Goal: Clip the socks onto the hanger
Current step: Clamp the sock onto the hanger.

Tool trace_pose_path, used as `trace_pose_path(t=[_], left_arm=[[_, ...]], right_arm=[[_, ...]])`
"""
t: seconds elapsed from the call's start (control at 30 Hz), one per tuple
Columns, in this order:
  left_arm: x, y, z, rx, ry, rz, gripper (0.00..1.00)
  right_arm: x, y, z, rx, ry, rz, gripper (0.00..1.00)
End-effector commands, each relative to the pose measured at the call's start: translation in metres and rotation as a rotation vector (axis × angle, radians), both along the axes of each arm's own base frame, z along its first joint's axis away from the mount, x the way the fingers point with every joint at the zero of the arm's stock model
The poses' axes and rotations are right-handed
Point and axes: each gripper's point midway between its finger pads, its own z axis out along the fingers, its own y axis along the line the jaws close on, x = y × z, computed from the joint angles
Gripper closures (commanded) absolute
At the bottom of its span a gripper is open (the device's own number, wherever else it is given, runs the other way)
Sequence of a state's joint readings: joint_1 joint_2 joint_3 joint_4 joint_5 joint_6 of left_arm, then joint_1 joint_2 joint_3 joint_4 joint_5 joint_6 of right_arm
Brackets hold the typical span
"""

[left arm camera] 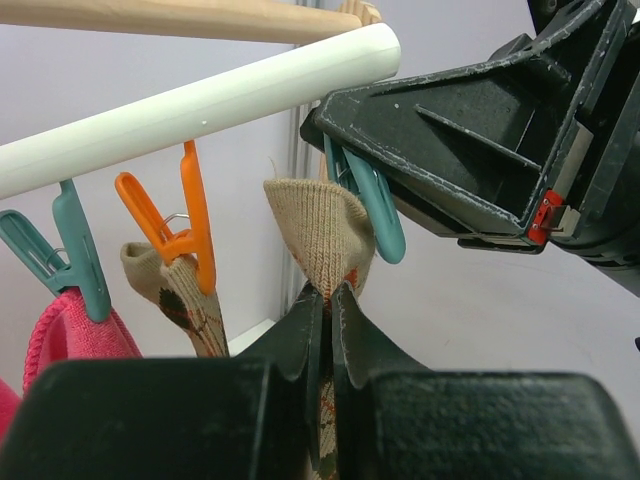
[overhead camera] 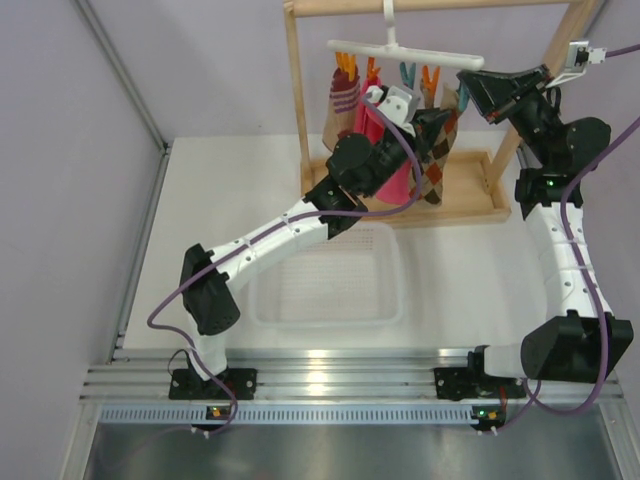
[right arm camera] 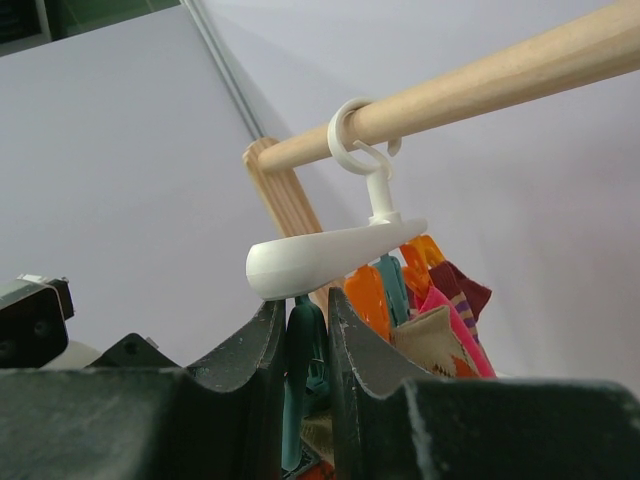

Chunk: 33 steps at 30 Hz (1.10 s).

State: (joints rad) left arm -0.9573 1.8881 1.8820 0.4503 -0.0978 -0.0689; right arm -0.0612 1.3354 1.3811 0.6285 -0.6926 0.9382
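The white hanger hangs by its hook from the wooden rod. My left gripper is shut on a tan argyle sock and holds its cuff up right under the teal end clip. My right gripper is shut on that teal clip just below the hanger's right end; I cannot tell whether the clip bites the sock. A second argyle sock hangs from an orange clip. The held sock's body dangles below the left fingers.
The wooden rack frame stands at the back on a wooden base. A pink cloth and a maroon striped sock hang from other clips. A clear plastic basket sits on the table under the left arm.
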Motion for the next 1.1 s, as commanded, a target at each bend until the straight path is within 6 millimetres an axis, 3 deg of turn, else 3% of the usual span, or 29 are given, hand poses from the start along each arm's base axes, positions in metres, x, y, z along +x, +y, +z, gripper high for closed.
trace_pose_path(t=[0.0,0.13,0.23,0.27,0.3,0.7,0.83,0.87,0.9,1.0,1.07], left_arm=[[-0.011,0.013,0.048,-0.132,-0.067,-0.024,1.0],[-0.017,0.013,0.053,-0.147,-0.074,-0.05,1.0],[-0.017,0.014,0.054,-0.152,-0.073,-0.054,1.0],[-0.018,0.015,0.055,-0.155,-0.072,-0.055,1.0],[-0.018,0.015,0.055,-0.153,-0.071,-0.055,1.0],[-0.011,0.015,0.045,-0.123,-0.057,-0.033,1.0],[-0.008,0.015,0.038,-0.101,-0.045,-0.029,0.84],[-0.009,0.016,0.037,-0.095,-0.045,-0.029,0.68],[-0.009,0.015,0.034,-0.082,-0.039,-0.033,0.6],[-0.013,0.019,0.031,-0.061,-0.024,-0.044,0.4],[-0.019,0.024,0.023,-0.027,0.005,-0.061,0.33]], right_arm=[[-0.011,0.004,0.013,-0.011,-0.076,0.005,1.0],[-0.01,0.003,0.013,-0.013,-0.083,-0.001,1.0],[-0.011,0.004,0.014,-0.014,-0.086,0.002,0.85],[-0.012,0.004,0.014,-0.016,-0.088,0.006,0.74],[-0.011,0.005,0.013,-0.018,-0.088,0.009,0.69],[-0.018,0.007,0.022,-0.03,-0.104,0.045,0.36],[-0.014,0.0,0.015,-0.039,-0.069,0.013,0.3],[-0.011,-0.004,0.013,-0.045,-0.068,-0.011,0.28],[-0.01,-0.007,0.011,-0.046,-0.051,-0.029,0.27],[-0.002,-0.019,0.007,-0.064,-0.043,-0.099,0.26],[0.004,-0.026,0.006,-0.072,-0.036,-0.14,0.26]])
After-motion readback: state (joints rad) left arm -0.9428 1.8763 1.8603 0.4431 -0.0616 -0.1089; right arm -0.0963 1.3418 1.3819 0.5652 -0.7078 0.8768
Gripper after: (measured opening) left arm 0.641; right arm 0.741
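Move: The teal clip hanging at the hanger's near end, squeezed by the right fingers, is about 4 cm above, 2 cm ahead and 2 cm right of the left hand, which pinches the argyle sock. The sock's top edge lies some 2 cm ahead, 2 cm left and 1 cm below the right hand. From the right hand, the hanger's end is roughly 1 cm ahead, level sideways, 4 cm up; the orange clip is about 5 cm ahead, 6 cm left, level in height. Opening first, the right fingers spread wide from their squeeze on the teal clip while that hand all but stays put; then it eases away right, forward and down, about 2 cm. The left hand holds its place within half a centimetre, keeps pinching the sock below the clip until the right fingers are well apart, then opens and lets go of the sock. ##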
